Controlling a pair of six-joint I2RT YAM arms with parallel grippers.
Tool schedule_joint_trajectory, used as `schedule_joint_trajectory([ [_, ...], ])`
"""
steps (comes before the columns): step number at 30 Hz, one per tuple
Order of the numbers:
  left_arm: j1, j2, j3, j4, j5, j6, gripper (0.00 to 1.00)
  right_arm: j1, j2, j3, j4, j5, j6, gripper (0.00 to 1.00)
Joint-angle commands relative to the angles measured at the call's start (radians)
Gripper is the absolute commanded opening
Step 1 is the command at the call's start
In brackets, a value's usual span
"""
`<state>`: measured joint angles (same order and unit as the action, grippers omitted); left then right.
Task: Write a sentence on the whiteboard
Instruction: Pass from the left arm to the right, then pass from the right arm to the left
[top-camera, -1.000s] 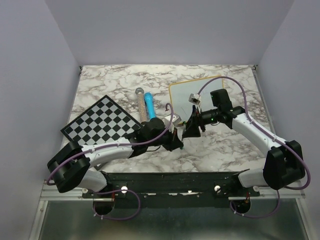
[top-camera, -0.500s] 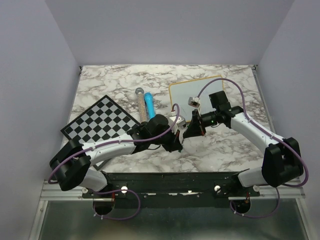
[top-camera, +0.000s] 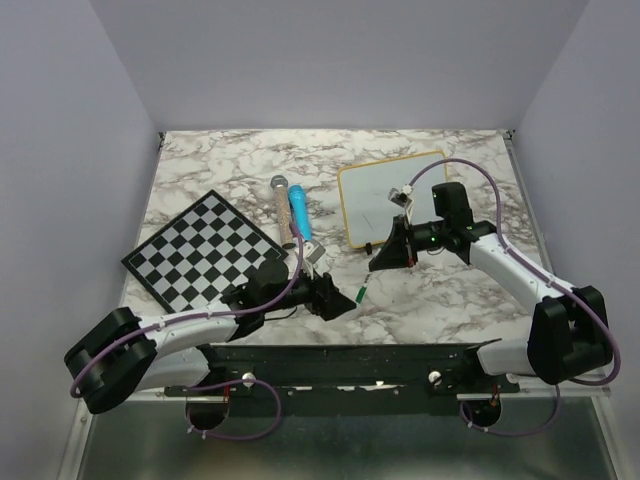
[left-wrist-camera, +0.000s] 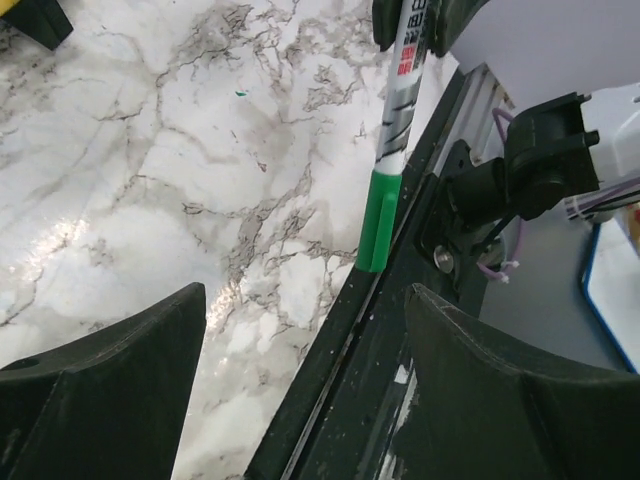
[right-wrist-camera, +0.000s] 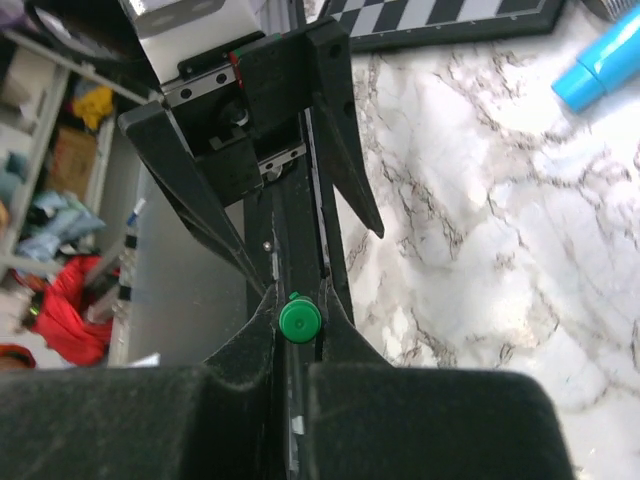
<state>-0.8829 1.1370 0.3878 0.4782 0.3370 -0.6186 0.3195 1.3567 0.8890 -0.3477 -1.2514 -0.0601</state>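
The whiteboard (top-camera: 392, 195), white with a light wooden frame, lies at the back right of the marble table. I can read no green sentence on it; only a faint stroke shows. My right gripper (top-camera: 379, 261) is just in front of the board's near left corner, shut on a marker (left-wrist-camera: 399, 100) whose green cap (top-camera: 359, 293) points at my left gripper. In the right wrist view the cap end (right-wrist-camera: 299, 320) sits between my right gripper (right-wrist-camera: 300, 300) pads. My left gripper (top-camera: 345, 298) is open and empty, a little short of the cap (left-wrist-camera: 378, 220), its fingers (left-wrist-camera: 110, 380) spread wide.
A black-and-white chessboard (top-camera: 200, 245) lies at the left. A blue tube (top-camera: 299, 212) and a tan tube with a grey cap (top-camera: 281, 205) lie between it and the whiteboard. The black rail (top-camera: 350, 355) runs along the near table edge, right under the left gripper.
The left gripper has opened off the marker and pulled back toward the near edge. The right gripper keeps the marker, whose green cap now shows in the gap.
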Motion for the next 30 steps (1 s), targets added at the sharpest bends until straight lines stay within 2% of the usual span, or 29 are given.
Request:
schedule_joint_trajectory([
  [1, 0.001, 0.065, -0.070, 0.408, 0.025, -0.148, 0.85, -0.052, -0.028, -0.082, 0.234, -0.020, 0.293, 0.00],
  [5, -0.005, 0.179, -0.037, 0.588, 0.088, -0.208, 0.81, -0.062, -0.014, -0.097, 0.276, -0.017, 0.345, 0.00],
  [10, -0.016, 0.259, 0.037, 0.599, 0.102, -0.211, 0.72, -0.074, -0.005, -0.111, 0.299, -0.014, 0.374, 0.01],
  [13, -0.018, 0.279, 0.063, 0.548, 0.102, -0.202, 0.58, -0.082, -0.005, -0.114, 0.314, -0.017, 0.387, 0.00],
  [15, -0.018, 0.282, 0.066, 0.545, 0.105, -0.202, 0.44, -0.085, -0.005, -0.116, 0.319, -0.020, 0.390, 0.00],
  [16, -0.018, 0.282, 0.065, 0.542, 0.106, -0.201, 0.42, -0.088, -0.004, -0.116, 0.319, -0.020, 0.391, 0.00],
  [24, -0.016, 0.245, 0.068, 0.429, 0.102, -0.149, 0.45, -0.105, -0.014, -0.130, 0.339, -0.040, 0.419, 0.01],
  [28, -0.016, 0.245, 0.077, 0.389, 0.099, -0.136, 0.43, -0.112, -0.021, -0.136, 0.381, -0.046, 0.428, 0.01],
  [30, -0.018, 0.245, 0.079, 0.392, 0.099, -0.138, 0.40, -0.112, -0.019, -0.139, 0.386, -0.046, 0.431, 0.01],
])
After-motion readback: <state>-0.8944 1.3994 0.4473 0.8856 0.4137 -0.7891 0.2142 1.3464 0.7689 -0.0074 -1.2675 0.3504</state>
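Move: The marker is already held in the right fingers, its middle roughly 1 cm back, 1 cm left and 2 cm below that hand. From the open left hand, the marker's middle is about 3 cm ahead, 6 cm right and 2 cm up; its green cap is only some 4 cm right, nearly level. The whiteboard lies some 32 cm ahead and 15 cm right of the left hand, the blue microphone about 31 cm ahead and 11 cm left, both roughly 12 cm below. Rightwards and up, the left hand swings back in towards the marker's cap end, travelling about 5 cm right and 4 cm up, then sinking over 1 cm. Its fingers tip up some 15 degrees and close to about half their starting gap, without gripping. The right hand keeps its hold, easing about 3 cm forward and slightly right while its wrist turns. ##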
